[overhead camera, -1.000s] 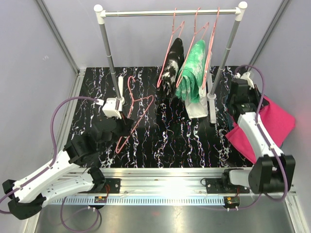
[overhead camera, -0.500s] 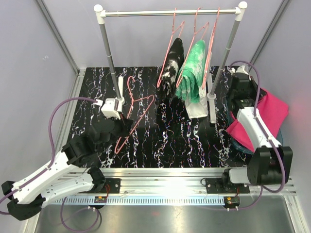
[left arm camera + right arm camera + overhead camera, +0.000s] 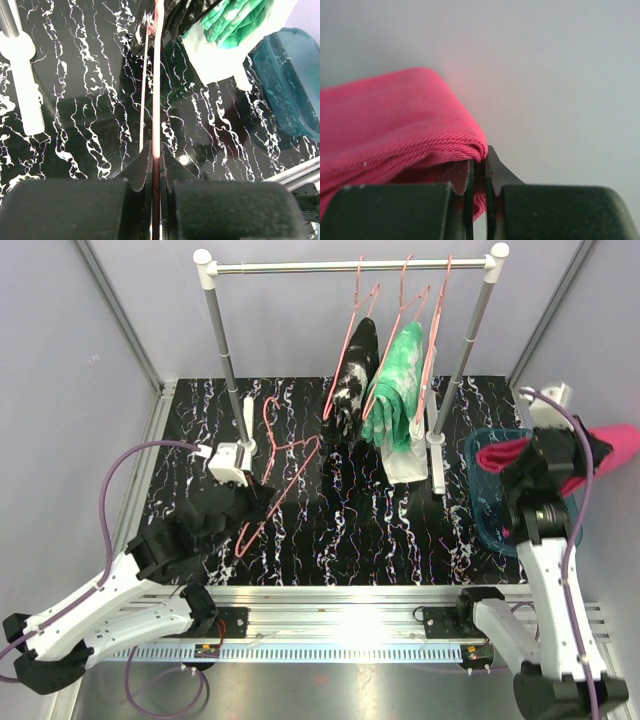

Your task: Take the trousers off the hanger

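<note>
My right gripper [image 3: 592, 452] is shut on the magenta trousers [image 3: 618, 438] and holds them bunched up in the air over a teal basket [image 3: 487, 502] at the right. In the right wrist view the jaws [image 3: 479, 162] pinch a folded edge of the magenta cloth [image 3: 395, 115]. The black-and-white trousers [image 3: 356, 370] and the green tie-dye trousers [image 3: 402, 380] hang on pink hangers on the rail. My left gripper [image 3: 256, 502] is shut on an empty pink hanger [image 3: 283, 455] that leans over the table; its wire [image 3: 158, 75] runs between the closed jaws [image 3: 156, 150].
The clothes rack [image 3: 350, 267] stands across the back on two poles with white feet [image 3: 232, 460]. One more pink hanger [image 3: 437, 340], with a white garment on it, hangs by the right pole. The grey walls close in on both sides. The green trousers [image 3: 235, 20] and the basket [image 3: 290, 80] show in the left wrist view.
My right arm has swung up and to the right, lifting the magenta trousers off the table's right side; the teal basket now shows beneath. The left arm has barely moved.
</note>
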Controlling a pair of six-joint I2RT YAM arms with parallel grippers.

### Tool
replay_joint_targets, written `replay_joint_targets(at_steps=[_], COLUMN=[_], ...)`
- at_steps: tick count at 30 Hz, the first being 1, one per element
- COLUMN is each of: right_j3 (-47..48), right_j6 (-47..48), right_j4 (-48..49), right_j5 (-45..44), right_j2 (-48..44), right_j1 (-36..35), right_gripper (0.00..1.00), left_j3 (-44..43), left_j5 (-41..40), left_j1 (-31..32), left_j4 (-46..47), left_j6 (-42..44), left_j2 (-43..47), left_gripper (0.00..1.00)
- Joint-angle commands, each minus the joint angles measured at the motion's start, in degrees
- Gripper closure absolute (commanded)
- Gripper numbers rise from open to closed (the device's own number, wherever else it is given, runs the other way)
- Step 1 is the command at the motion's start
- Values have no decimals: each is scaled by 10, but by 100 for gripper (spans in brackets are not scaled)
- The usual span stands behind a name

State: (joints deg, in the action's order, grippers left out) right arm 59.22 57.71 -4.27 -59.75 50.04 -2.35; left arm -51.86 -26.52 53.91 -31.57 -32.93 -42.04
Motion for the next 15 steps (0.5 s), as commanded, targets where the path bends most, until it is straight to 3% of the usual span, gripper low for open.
replay_joint_targets(at_steps=[1,4,7,11,15], right_j3=[-5,-25,-51,-79,-132], right_j6=[21,49,94,88,75], right_j4=[-24,-30,22,37,105], right_j5=[-41,-41,-47,-19,1], right_j2=[-83,-111,-110,-92,-2], right_j1=[3,2,2,4,19], right_gripper=[100,100,100,100,100], left_j3=[1,9,18,39,58], left_j5=[6,22,38,57,61], left_j1=[1,1,2,1,1], left_j4=[30,45,60,77,80], left_j6=[8,4,0,-6,-9], left_j2=[12,4,-6,-4,13], left_gripper=[100,100,100,100,100])
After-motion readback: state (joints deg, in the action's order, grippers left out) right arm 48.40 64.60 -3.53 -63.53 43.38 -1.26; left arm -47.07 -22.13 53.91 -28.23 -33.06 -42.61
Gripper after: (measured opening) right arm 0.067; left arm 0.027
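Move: The teal basket, over which the pink trousers are being handled, has its middle about 9 cm ahead of the right hand, 7 cm to its left and some 34 cm below. The rack's white foot stands roughly 25 cm left and 15 cm ahead of this hand on the table, the green trousers about 37 cm left, 17 cm ahead and slightly lower. From the left hand, the basket is some 50 cm right, 12 cm ahead and 21 cm below. The pink trousers stay pinched in the right fingers as that hand finishes a backward sweep of about 6.5 cm, almost level, then reverses: some 3 cm forward again and 4 cm down towards the basket, fingers tipping downward. The left hand keeps its grip on the emptied hanger, sinking about 3 cm and easing slightly right. ##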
